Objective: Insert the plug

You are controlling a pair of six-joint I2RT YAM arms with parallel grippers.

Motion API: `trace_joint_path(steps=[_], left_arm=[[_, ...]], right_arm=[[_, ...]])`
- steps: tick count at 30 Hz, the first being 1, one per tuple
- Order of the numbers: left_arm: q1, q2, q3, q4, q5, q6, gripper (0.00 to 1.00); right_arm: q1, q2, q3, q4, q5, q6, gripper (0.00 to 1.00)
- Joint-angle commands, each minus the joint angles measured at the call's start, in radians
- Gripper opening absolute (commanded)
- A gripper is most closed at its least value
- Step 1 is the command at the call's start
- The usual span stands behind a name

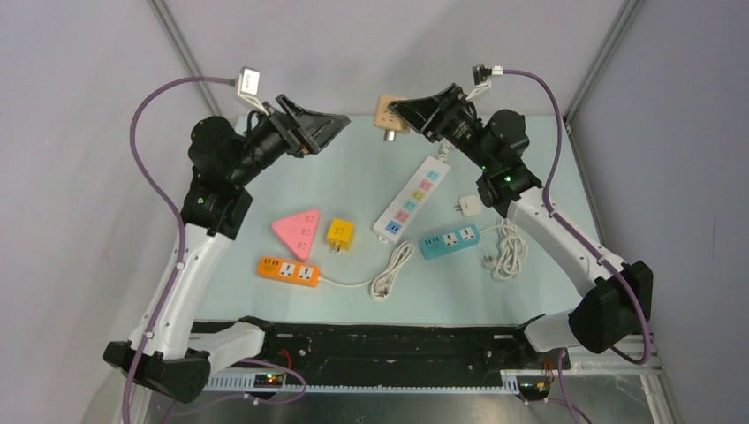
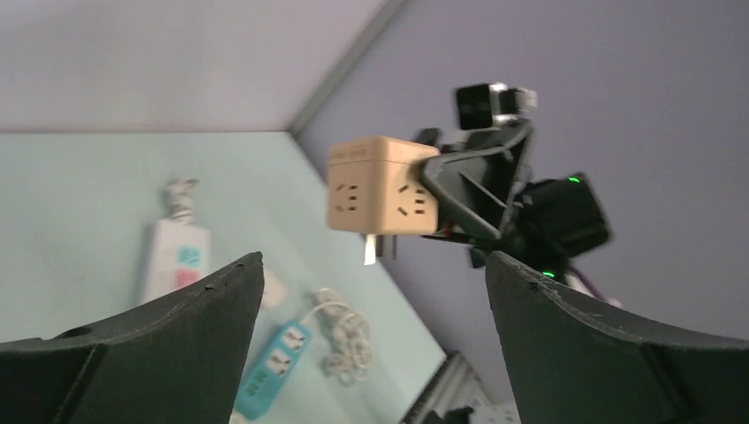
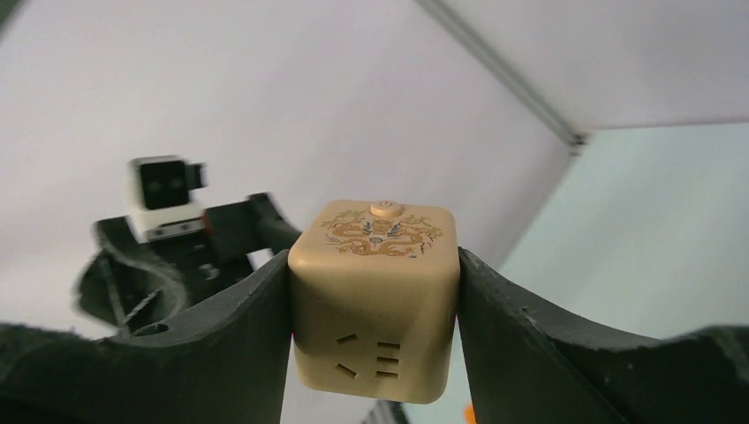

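Note:
My right gripper [image 1: 395, 112] is shut on a beige cube plug adapter [image 1: 389, 115], held in the air over the far edge of the table with its metal prongs pointing down. In the right wrist view the cube [image 3: 374, 299] sits clamped between both fingers, socket slots on its near face, a dragon print on top. In the left wrist view the cube [image 2: 382, 185] hangs ahead of my fingers. My left gripper [image 1: 340, 124] is open and empty, raised and facing the cube, a short gap apart. A white power strip [image 1: 412, 199] with coloured sockets lies below.
On the table lie a pink triangular socket [image 1: 298, 232], a yellow cube adapter [image 1: 340, 234], an orange strip [image 1: 288, 270] with coiled cord, a teal strip [image 1: 449, 240] with white cord [image 1: 506, 250], and a small white adapter [image 1: 470, 207].

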Motion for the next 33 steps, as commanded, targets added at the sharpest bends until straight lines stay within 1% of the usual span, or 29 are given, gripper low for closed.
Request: trace_joint_path(steps=[1,3,5,10,12,14,17,18,20,21,22,24,26,29,31,33], left_arm=[[-0.008,0.032,0.045,0.232,0.258,-0.148,1.0],[-0.009,0.062,0.055,0.248,0.293,-0.169,1.0],[-0.013,0.086,0.053,0.251,0.303,-0.189,1.0],[-0.064,0.15,0.085,0.256,0.326,-0.19,1.0],[-0.07,0.168,0.09,0.257,0.33,-0.195,0.98],[-0.071,0.174,0.088,0.258,0.338,-0.203,0.95],[-0.071,0.168,0.074,0.258,0.343,-0.204,0.86],[-0.071,0.166,0.07,0.259,0.344,-0.203,0.79],[-0.071,0.16,0.064,0.259,0.345,-0.207,0.74],[-0.071,0.158,0.063,0.261,0.346,-0.21,0.73],[-0.071,0.157,0.064,0.263,0.349,-0.225,0.75],[-0.071,0.156,0.065,0.271,0.362,-0.248,0.84],[-0.072,0.148,0.058,0.277,0.364,-0.257,0.86],[-0.072,0.136,0.051,0.284,0.368,-0.263,0.85],[-0.072,0.132,0.045,0.288,0.371,-0.269,0.8],[-0.072,0.13,0.041,0.292,0.371,-0.269,0.7]], right_arm=[[0.005,0.023,0.013,0.327,-0.193,0.222,0.27],[0.006,0.051,0.025,0.435,-0.24,0.304,0.25],[0.011,0.074,0.032,0.489,-0.26,0.363,0.24],[0.034,0.081,0.042,0.486,-0.266,0.366,0.24],[0.039,0.082,0.042,0.495,-0.27,0.374,0.24],[0.04,0.086,0.042,0.499,-0.271,0.386,0.24],[0.041,0.091,0.042,0.51,-0.271,0.401,0.24],[0.041,0.091,0.042,0.512,-0.271,0.402,0.25],[0.039,0.092,0.042,0.508,-0.271,0.403,0.25],[0.04,0.091,0.041,0.507,-0.271,0.402,0.25],[0.04,0.091,0.041,0.51,-0.271,0.402,0.25],[0.039,0.092,0.041,0.514,-0.267,0.407,0.26],[0.038,0.094,0.041,0.524,-0.265,0.412,0.26],[0.034,0.103,0.04,0.534,-0.263,0.425,0.26],[0.035,0.108,0.041,0.548,-0.264,0.433,0.26],[0.038,0.112,0.042,0.553,-0.262,0.438,0.28]])
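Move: The beige cube plug, held in the right gripper, is some 12 cm to the left hand's right, about 4 cm ahead and a couple of centimetres below. Counted from the right hand, the open left gripper that it is taken to is roughly 12 cm left, 4 cm back and 2 cm higher. Far below on the table, about 41 cm under the right hand, lie the white power strip, 7 cm ahead and 5 cm right, and the yellow plug, 2 cm back and 12 cm left. The right hand keeps its pinch on the beige plug and draws it back about 6 cm, raising it some 5 cm and easing it left towards the left gripper, while turning roughly 25 degrees counter-clockwise and lifting its left side. The left hand first pulls back and up a little, then reaches right and sinks again, about 7 cm to the right in all, swinging some 25 degrees clockwise until it faces the right gripper, and its open fingers come around the plug's free sides and close in by about a quarter. ##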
